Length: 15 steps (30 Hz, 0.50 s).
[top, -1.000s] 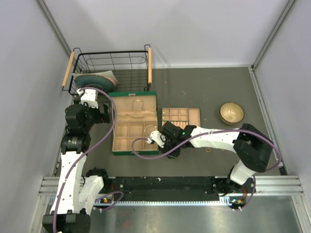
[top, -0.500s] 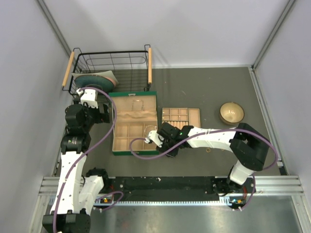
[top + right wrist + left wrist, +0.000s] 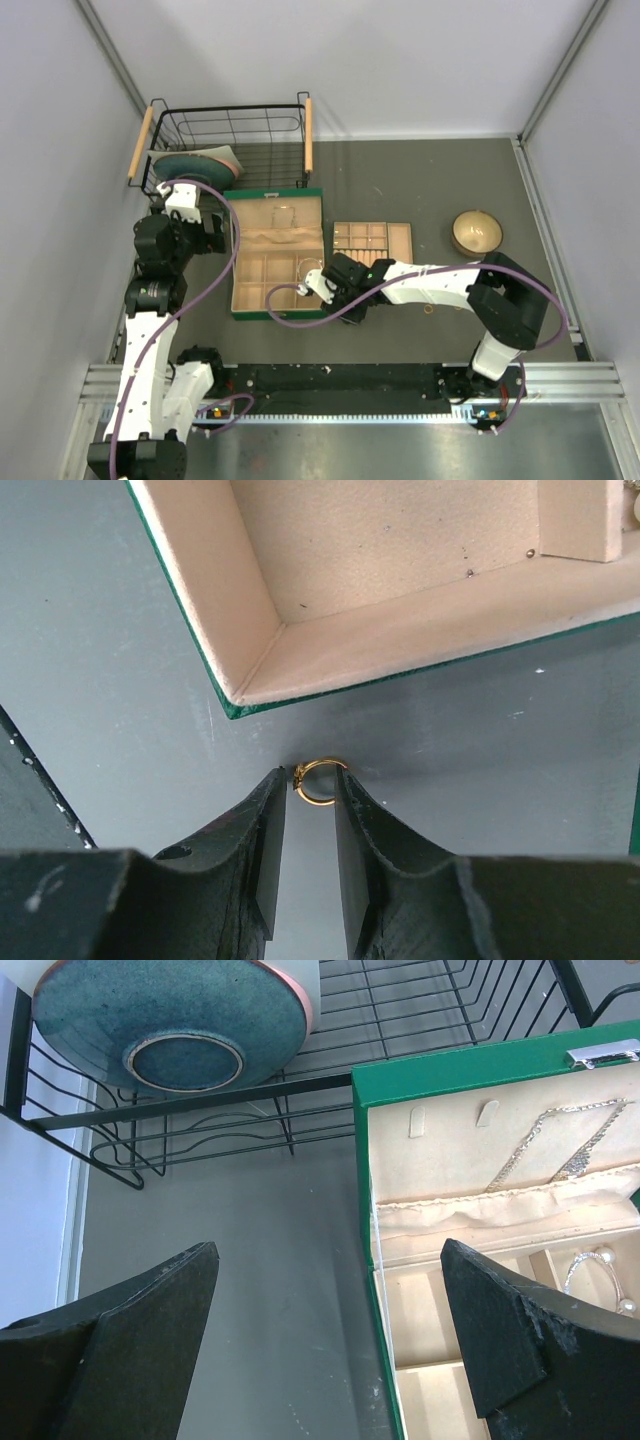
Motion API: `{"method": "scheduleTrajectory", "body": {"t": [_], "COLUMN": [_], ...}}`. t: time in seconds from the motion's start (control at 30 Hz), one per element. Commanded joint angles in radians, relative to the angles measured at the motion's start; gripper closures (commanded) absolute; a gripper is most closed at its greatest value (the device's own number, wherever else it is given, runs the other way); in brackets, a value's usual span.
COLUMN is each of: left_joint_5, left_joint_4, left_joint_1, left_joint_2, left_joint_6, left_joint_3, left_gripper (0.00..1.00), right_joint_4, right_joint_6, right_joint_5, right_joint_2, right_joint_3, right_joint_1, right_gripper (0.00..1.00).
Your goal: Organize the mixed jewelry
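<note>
A small gold ring [image 3: 318,802] stands between the parted tips of my right gripper [image 3: 310,776], low over the grey table just off a corner of the green box [image 3: 228,710]. From above, the right gripper [image 3: 335,290] sits by the box's [image 3: 275,314] front right corner. Another tiny ring [image 3: 428,310] lies on the table to the right. A thin silver bracelet with beads [image 3: 598,1268] rests in a box compartment. My left gripper [image 3: 328,1260] hangs open and holds nothing, left of the box's green edge [image 3: 362,1160].
A beige divided tray [image 3: 372,240] lies right of the box, and a tan bowl [image 3: 476,232] stands further right. A black wire basket [image 3: 230,140] holding a teal bowl [image 3: 170,1020] stands behind the left gripper. A silver chain [image 3: 560,1145] lies in the box lid.
My right arm has edged slightly left along the box's front right corner. The left arm has not moved.
</note>
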Motion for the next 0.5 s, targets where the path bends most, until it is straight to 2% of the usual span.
{"method": "scheduleTrajectory", "body": {"t": [0.0, 0.2, 0.33, 0.47], "left_joint_5": [-0.012, -0.017, -0.011, 0.009], "left_joint_4": [0.053, 0.056, 0.058, 0.064], "left_joint_1": [0.008, 0.008, 0.009, 0.009], "left_joint_2": [0.0, -0.003, -0.003, 0.003], "left_joint_6": [-0.013, -0.011, -0.01, -0.007], "left_joint_3": [-0.007, -0.011, -0.014, -0.011], "left_gripper": [0.01, 0.01, 0.01, 0.01], "right_joint_4": [0.029, 0.03, 0.029, 0.017], "right_joint_6": [0.016, 0.017, 0.017, 0.003], "right_joint_5": [0.009, 0.04, 0.051, 0.063], "right_joint_2": [0.013, 0.042, 0.033, 0.007], "right_joint_3": [0.046, 0.051, 0.054, 0.062], "right_joint_1": [0.021, 0.035, 0.036, 0.035], "right_gripper": [0.73, 0.78, 0.9, 0.98]}}
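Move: The gold ring lies on the table right at the right fingertips, under 1 cm below and barely to their left. From that hand, the jewelry box's compartment half is centred about 15 cm left and 6 cm ahead, the small tray some 15 cm ahead and 5 cm right. From the idle left hand, the ring lies about 14 cm back, 30 cm right and 24 cm below. The right fingers close nearly shut on the ring's band, edging about 0.5 cm left towards the jewelry box. ##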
